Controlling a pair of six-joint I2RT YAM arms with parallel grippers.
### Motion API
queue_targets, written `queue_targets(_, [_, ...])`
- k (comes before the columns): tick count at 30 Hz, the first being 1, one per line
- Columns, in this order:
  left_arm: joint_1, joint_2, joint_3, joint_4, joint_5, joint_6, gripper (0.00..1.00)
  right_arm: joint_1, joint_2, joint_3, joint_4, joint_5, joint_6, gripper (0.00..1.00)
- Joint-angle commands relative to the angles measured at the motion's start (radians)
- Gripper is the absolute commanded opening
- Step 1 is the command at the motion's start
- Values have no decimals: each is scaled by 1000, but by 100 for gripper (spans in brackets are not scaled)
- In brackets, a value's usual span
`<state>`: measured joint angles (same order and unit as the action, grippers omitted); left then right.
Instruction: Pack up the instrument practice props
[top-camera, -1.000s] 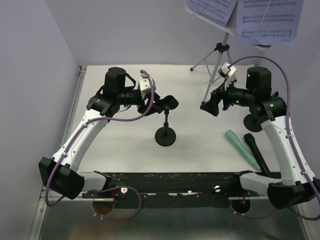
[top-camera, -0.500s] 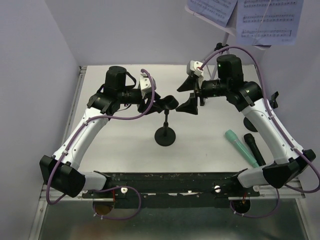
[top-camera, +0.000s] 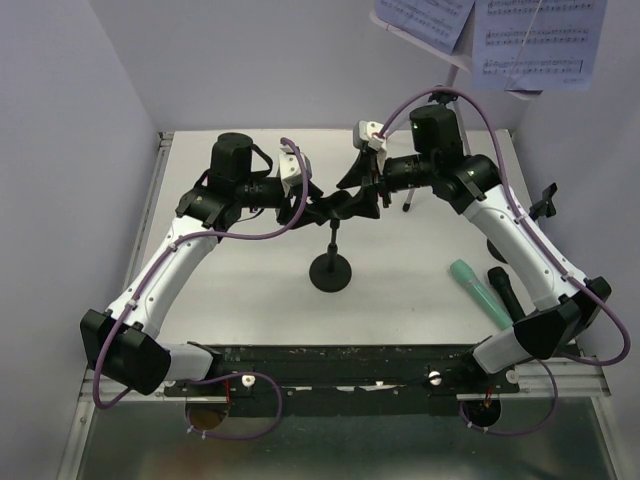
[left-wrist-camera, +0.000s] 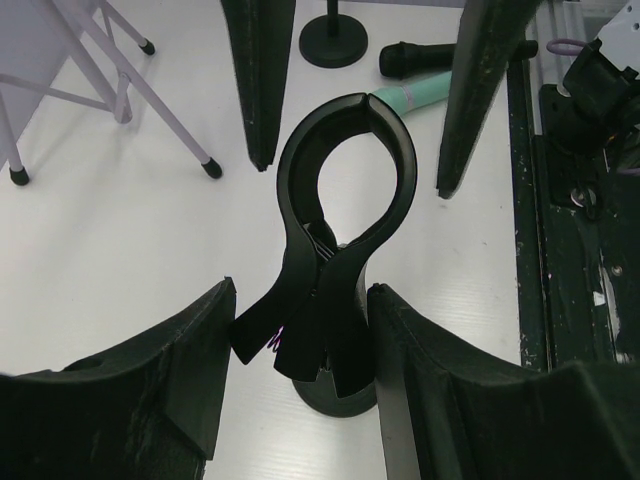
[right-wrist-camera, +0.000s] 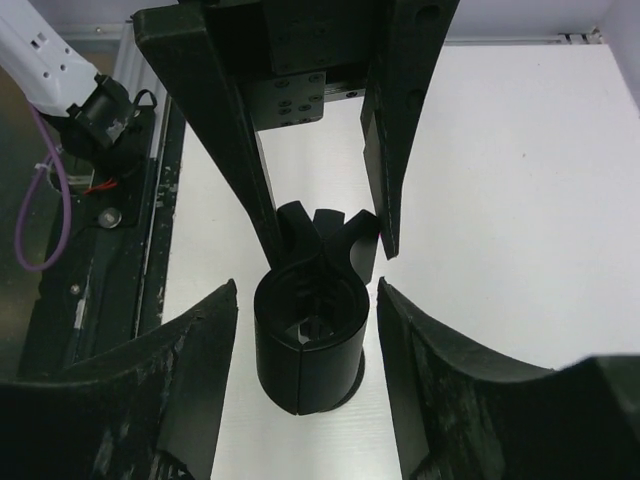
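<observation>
A short black round-based pole (top-camera: 331, 272) stands mid-table, its ring clip (top-camera: 342, 205) on top. My left gripper (top-camera: 318, 207) comes from the left and is shut on the clip's splayed handles (left-wrist-camera: 310, 330); both its fingers touch them. From the right, my right gripper (top-camera: 358, 200) straddles the clip's ring (right-wrist-camera: 310, 345), open, with a thin gap on each side. A mint-green microphone (top-camera: 478, 288) and a black microphone (top-camera: 505, 293) lie side by side at the right. The silver tripod (top-camera: 437, 100) stands at the far right, carrying sheet-music pages (top-camera: 535, 40).
A second round black base (left-wrist-camera: 334, 45) stands beyond the microphones in the left wrist view. The tripod's legs (left-wrist-camera: 110, 70) spread over the far table. A black rail (top-camera: 340, 362) runs along the near edge, and pale walls close the left and back.
My right arm has swung left from the tripod's leg to the pole's clip, and its jaws have narrowed around the ring. The left gripper closed slightly on the handles.
</observation>
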<state>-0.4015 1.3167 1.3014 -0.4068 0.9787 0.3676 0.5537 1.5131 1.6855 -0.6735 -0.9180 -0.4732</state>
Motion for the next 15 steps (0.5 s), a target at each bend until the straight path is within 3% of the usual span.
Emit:
queue_targets(1, [-3, 4, -30, -7, 15, -7, 0, 5, 2, -15, 28, -22, -13, 59])
queue_targets(5, [-3, 7, -51, -3, 14, -1, 0, 6, 10, -32, 26, -21, -24, 37])
queue_targets(10, [-3, 12, -85, 0, 9, 4, 0, 5, 13, -76, 15, 2, -51, 24])
queue_targets(15, [-3, 18, -145, 17, -2, 21, 0, 5, 18, -145, 0, 53, -77, 21])
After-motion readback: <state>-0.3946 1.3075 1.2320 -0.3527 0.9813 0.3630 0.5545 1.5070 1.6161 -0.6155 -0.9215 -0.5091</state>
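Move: The black microphone clip is already between the left fingers by its forked tail, its middle some 2 cm to the right. From the right hand that clip is level fore and aft, about 2 cm to the left and 1 cm lower, its ring between the still open fingers. The round stand base sits roughly 26 cm straight under the clip. On the table, from the right hand, the teal microphone lies about 33 cm right and 7 cm back. Close the right gripper onto the ring of the clip from both sides, while the left gripper keeps its hold on the forked tail. Then, with both hands gripping, lower them together by about 1.5 cm towards the stand base, starting gently and gathering speed, with no real turn of the wrists. ##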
